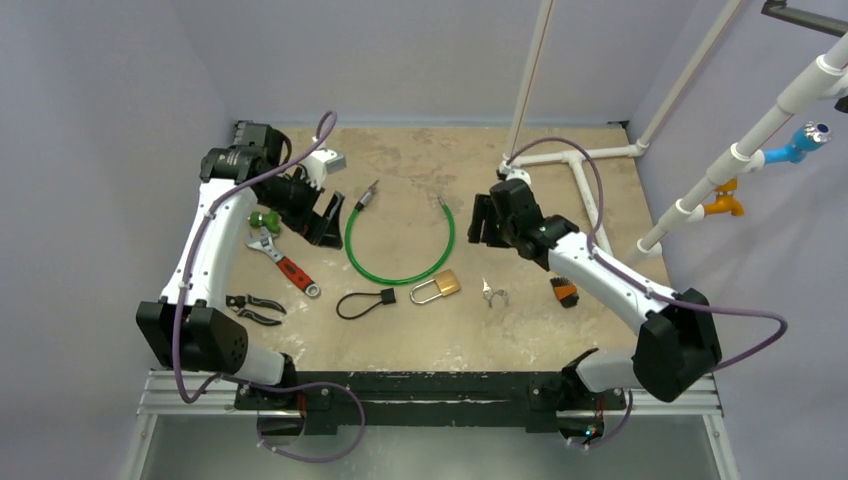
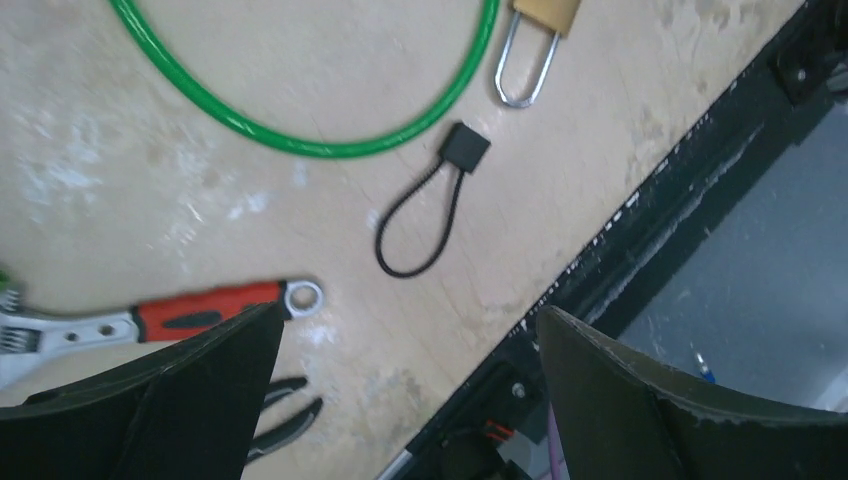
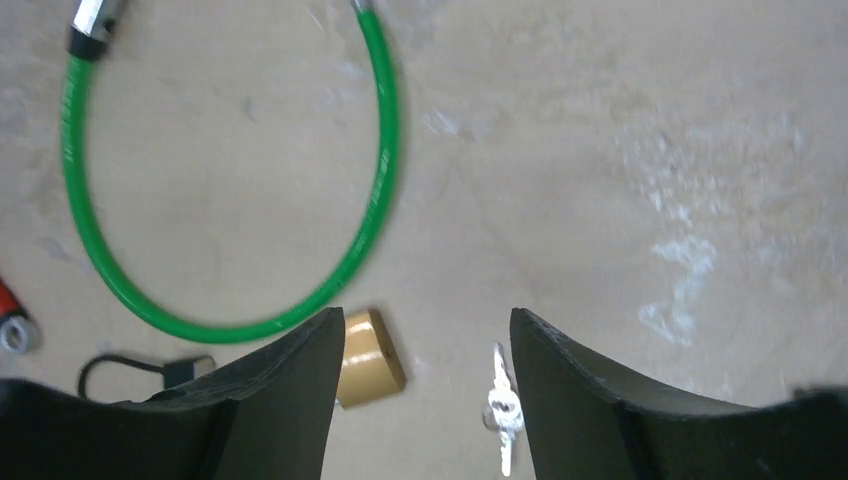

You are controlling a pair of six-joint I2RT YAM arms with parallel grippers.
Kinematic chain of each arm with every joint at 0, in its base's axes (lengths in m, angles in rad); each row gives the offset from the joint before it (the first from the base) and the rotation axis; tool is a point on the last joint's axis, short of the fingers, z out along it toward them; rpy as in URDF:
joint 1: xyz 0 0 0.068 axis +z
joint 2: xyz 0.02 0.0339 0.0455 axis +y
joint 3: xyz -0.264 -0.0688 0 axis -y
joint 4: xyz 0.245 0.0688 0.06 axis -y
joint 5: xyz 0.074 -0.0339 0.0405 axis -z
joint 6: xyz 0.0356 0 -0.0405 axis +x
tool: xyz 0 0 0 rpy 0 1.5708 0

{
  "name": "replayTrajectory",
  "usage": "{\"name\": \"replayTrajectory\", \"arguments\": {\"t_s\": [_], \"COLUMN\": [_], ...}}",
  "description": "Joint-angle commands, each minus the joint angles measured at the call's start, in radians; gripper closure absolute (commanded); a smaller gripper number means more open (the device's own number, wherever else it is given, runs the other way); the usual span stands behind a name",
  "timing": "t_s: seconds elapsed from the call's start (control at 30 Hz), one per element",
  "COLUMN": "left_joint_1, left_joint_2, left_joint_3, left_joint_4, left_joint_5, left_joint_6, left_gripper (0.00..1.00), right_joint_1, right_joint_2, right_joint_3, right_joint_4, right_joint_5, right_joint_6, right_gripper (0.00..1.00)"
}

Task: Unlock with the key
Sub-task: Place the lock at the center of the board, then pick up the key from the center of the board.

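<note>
A brass padlock with a silver shackle lies near the table's middle, also visible in the right wrist view as the padlock beside the left finger. The silver key on its ring lies on the table just right of it; the key shows between the right fingers, on the surface below them. My right gripper hangs open above both with nothing held. My left gripper is open wide and empty, raised at the left; its view shows the padlock's shackle.
A green cable loop lies behind the padlock. A small black cable loop, a red-handled wrench, black pliers and a green knob lie to the left. An orange-black tool and white pipes are at the right.
</note>
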Motion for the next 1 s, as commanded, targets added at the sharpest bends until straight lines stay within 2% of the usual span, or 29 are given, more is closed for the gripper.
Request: {"name": "replayTrajectory", "arguments": {"t_s": [0.0,0.17,0.3,0.53,0.73,0.97], "left_joint_1": [0.002,0.000,0.000,0.000,0.001,0.000], "left_joint_2": [-0.088,-0.141,-0.226,-0.286,-0.283,-0.271], "left_joint_3": [-0.106,-0.130,-0.208,-0.244,-0.250,-0.254], "left_joint_4": [-0.089,-0.207,-0.195,-0.171,-0.141,-0.121], "left_joint_5": [0.024,0.032,0.020,0.019,0.018,0.023], "left_joint_6": [0.061,0.109,0.128,0.104,0.086,0.066], "left_gripper": [0.00,0.00,0.00,0.00,0.00,0.00], "right_joint_1": [0.010,0.018,0.049,0.164,0.171,0.172], "right_joint_2": [-0.081,-0.156,-0.148,-0.111,-0.092,0.003], "right_joint_3": [-0.150,-0.248,-0.293,-0.329,-0.354,-0.346], "right_joint_4": [-0.055,-0.053,-0.057,-0.047,0.000,0.048], "right_joint_5": [0.035,0.029,0.061,0.123,0.139,0.144], "right_joint_6": [0.071,0.110,0.141,0.195,0.199,0.196], "right_gripper": [0.42,0.49,0.50,0.50,0.54,0.59]}}
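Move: The loose keys lie about 8 cm back from the right hand, 2 cm to its right and some 15 cm below. The brass padlock lies roughly 10 cm to the left of the keys and a centimetre farther out; the orange brush is about 15 cm to the keys' right, level with them. From the left hand the keys are some 27 cm right, 4 cm back and 23 cm down. Empty right hand sinks 11 cm and backs 10 cm towards the keys, fingers narrowing; left retreats 10 cm, open. ##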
